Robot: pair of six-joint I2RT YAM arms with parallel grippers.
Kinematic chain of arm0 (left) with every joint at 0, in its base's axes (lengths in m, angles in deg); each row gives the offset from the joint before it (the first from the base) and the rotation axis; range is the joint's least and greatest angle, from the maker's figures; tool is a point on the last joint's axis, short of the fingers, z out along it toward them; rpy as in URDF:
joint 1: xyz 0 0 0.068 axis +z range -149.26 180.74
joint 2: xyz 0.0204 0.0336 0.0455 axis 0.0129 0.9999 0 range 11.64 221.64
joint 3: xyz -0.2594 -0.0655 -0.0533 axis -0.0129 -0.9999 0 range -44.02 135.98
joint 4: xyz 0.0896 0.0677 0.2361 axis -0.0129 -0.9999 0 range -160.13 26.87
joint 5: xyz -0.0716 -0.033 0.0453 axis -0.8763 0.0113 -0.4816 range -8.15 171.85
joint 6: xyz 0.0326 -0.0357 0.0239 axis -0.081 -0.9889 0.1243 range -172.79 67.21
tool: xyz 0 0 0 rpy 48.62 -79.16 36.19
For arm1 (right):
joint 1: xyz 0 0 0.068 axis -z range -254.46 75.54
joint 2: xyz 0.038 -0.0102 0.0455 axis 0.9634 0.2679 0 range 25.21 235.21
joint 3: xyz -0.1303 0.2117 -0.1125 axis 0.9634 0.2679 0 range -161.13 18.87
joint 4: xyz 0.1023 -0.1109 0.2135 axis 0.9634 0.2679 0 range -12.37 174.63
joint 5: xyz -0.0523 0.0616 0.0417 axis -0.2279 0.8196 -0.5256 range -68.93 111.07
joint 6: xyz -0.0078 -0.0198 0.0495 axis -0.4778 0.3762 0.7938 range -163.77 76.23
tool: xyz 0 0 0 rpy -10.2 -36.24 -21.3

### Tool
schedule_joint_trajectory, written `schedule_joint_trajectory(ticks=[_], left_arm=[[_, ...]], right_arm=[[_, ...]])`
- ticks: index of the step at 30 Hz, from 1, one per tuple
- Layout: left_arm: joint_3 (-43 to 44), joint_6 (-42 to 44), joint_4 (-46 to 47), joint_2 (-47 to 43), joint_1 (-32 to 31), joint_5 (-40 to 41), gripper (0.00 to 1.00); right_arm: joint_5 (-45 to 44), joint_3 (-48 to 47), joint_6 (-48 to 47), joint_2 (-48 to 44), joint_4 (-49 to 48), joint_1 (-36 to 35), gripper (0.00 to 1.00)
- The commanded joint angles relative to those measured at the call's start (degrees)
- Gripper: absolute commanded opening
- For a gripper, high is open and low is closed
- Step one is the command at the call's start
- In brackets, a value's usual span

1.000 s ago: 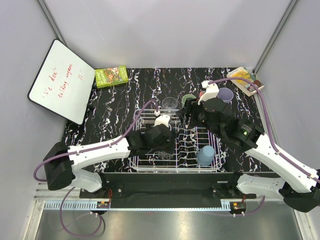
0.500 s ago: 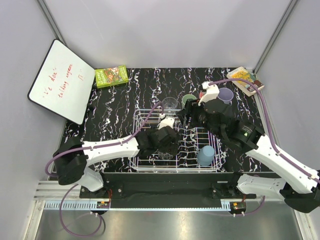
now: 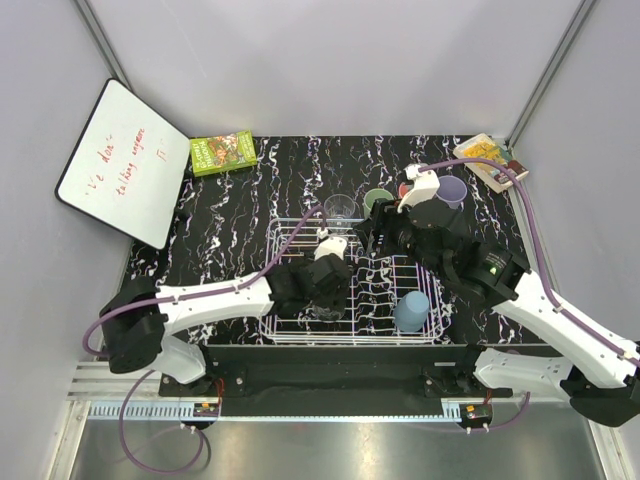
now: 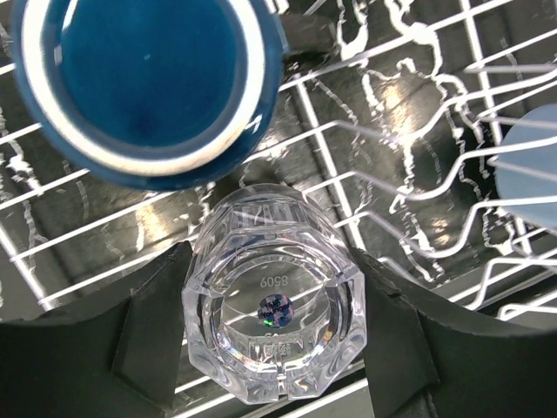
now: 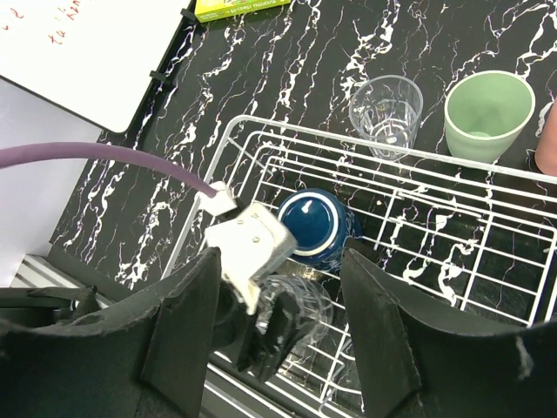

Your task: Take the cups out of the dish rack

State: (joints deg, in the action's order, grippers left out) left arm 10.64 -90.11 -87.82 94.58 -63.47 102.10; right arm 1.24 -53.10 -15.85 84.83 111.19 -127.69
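The white wire dish rack [image 3: 285, 228] sits at the table's near middle. My left gripper [image 3: 325, 298] is low inside it, shut on an upturned clear glass [image 4: 271, 322], with a black finger [image 4: 157, 340] pressed against each side. A dark blue cup [image 4: 148, 87] stands base-up just beyond the glass. A light blue-grey cup [image 3: 411, 310] is in the rack's right end. My right gripper [image 3: 372, 232] hovers open and empty over the rack's far side. Behind the rack on the table stand another clear glass [image 3: 340, 208], a pale green cup [image 3: 377, 198] and a lavender cup [image 3: 452, 188].
A whiteboard [image 3: 125, 160] leans at the back left, with a green book [image 3: 223, 152] beside it. A colourful packet [image 3: 488, 158] lies at the back right corner. Purple cables loop over both arms. A salmon-pink edge [image 5: 548, 139] shows beside the green cup [image 5: 487, 113].
My left gripper has slid further into the rack and closed its jaws on the clear glass. My right arm has hardly moved.
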Motion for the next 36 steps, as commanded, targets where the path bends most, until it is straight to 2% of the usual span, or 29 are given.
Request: schedule_joint_trajectory(ticks=[1,8,13,16,17,18,20,22,27,30,34,36], left_arm=[[4.22,2.33,-2.55,-7.68,-0.48,5.40,0.00],[13.01,7.43,-8.97,-19.38,-0.48,12.88,0.00],[12.68,8.05,-7.31,-27.54,0.13,14.21,0.00],[8.04,4.73,-2.14,-32.72,4.77,6.85,0.00],[6.45,3.93,2.58,-34.14,6.70,-0.75,0.00],[4.78,3.05,4.89,-35.55,9.68,-3.87,0.00],[0.38,1.73,11.11,-39.59,12.07,-9.67,0.00],[-2.34,0.77,13.60,-42.14,15.33,-13.63,0.00],[-6.04,-2.40,21.94,-43.03,21.39,-23.13,0.00],[-9.11,-5.91,30.03,-42.60,24.12,-29.81,0.00],[-14.83,-16.34,47.65,-41.63,29.65,-41.22,0.00],[-17.81,-20.05,52.70,-40.32,32.99,-43.79,0.00]], right_arm=[[-0.38,-0.28,0.38,-1.78,-2.89,-0.64,0.65],[-0.64,-0.90,0.03,-1.96,-2.89,-0.64,0.65],[0.58,0.51,0.64,-2.31,-4.46,-0.64,0.65],[3.04,2.96,1.17,-3.79,-7.98,-0.64,0.65],[4.01,3.67,1.26,-4.24,-9.99,-0.64,0.65],[4.54,4.63,1.61,-5.03,-10.79,-0.64,0.65],[6.03,5.34,1.87,-5.47,-12.72,-0.64,0.65],[7.26,6.31,2.48,-5.82,-13.78,-0.64,0.66],[12.44,7.89,3.45,-5.47,-17.82,-0.56,0.65],[15.17,9.65,4.51,-6.35,-21.95,-0.64,0.64],[17.37,11.40,4.69,-8.37,-26.35,-0.64,0.64],[17.90,12.28,4.77,-9.68,-28.19,-0.64,0.64]])
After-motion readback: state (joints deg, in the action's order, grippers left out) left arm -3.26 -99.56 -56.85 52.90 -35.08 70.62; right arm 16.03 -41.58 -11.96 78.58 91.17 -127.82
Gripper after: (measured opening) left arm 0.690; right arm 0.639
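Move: Down in the rack, the left fingers already grip the upside-down clear glass. The right gripper, its goal, hangs about 9 cm to the right, 4 cm farther out and some 23 cm higher. The dark blue mug sits 10 cm straight ahead of the left hand, the light blue cup 20 cm to its right and level with it. From the empty right hand, the glass lies about 9 cm left, 4 cm back and 25 cm down; the mug is 9 cm left, 6 cm ahead, equally low. Lifting the glass straight out of the rack, the left hand climbs about 25 cm and drifts left, easing back slightly right at the end, while its wrist swings the fingers up from steeply down to point right, turning the glass mouth towards the right gripper. The right hand waits, then eases some 4 cm left and 3 cm back towards the glass, rising slightly and rolling about 20 degrees, fingers still parted. ##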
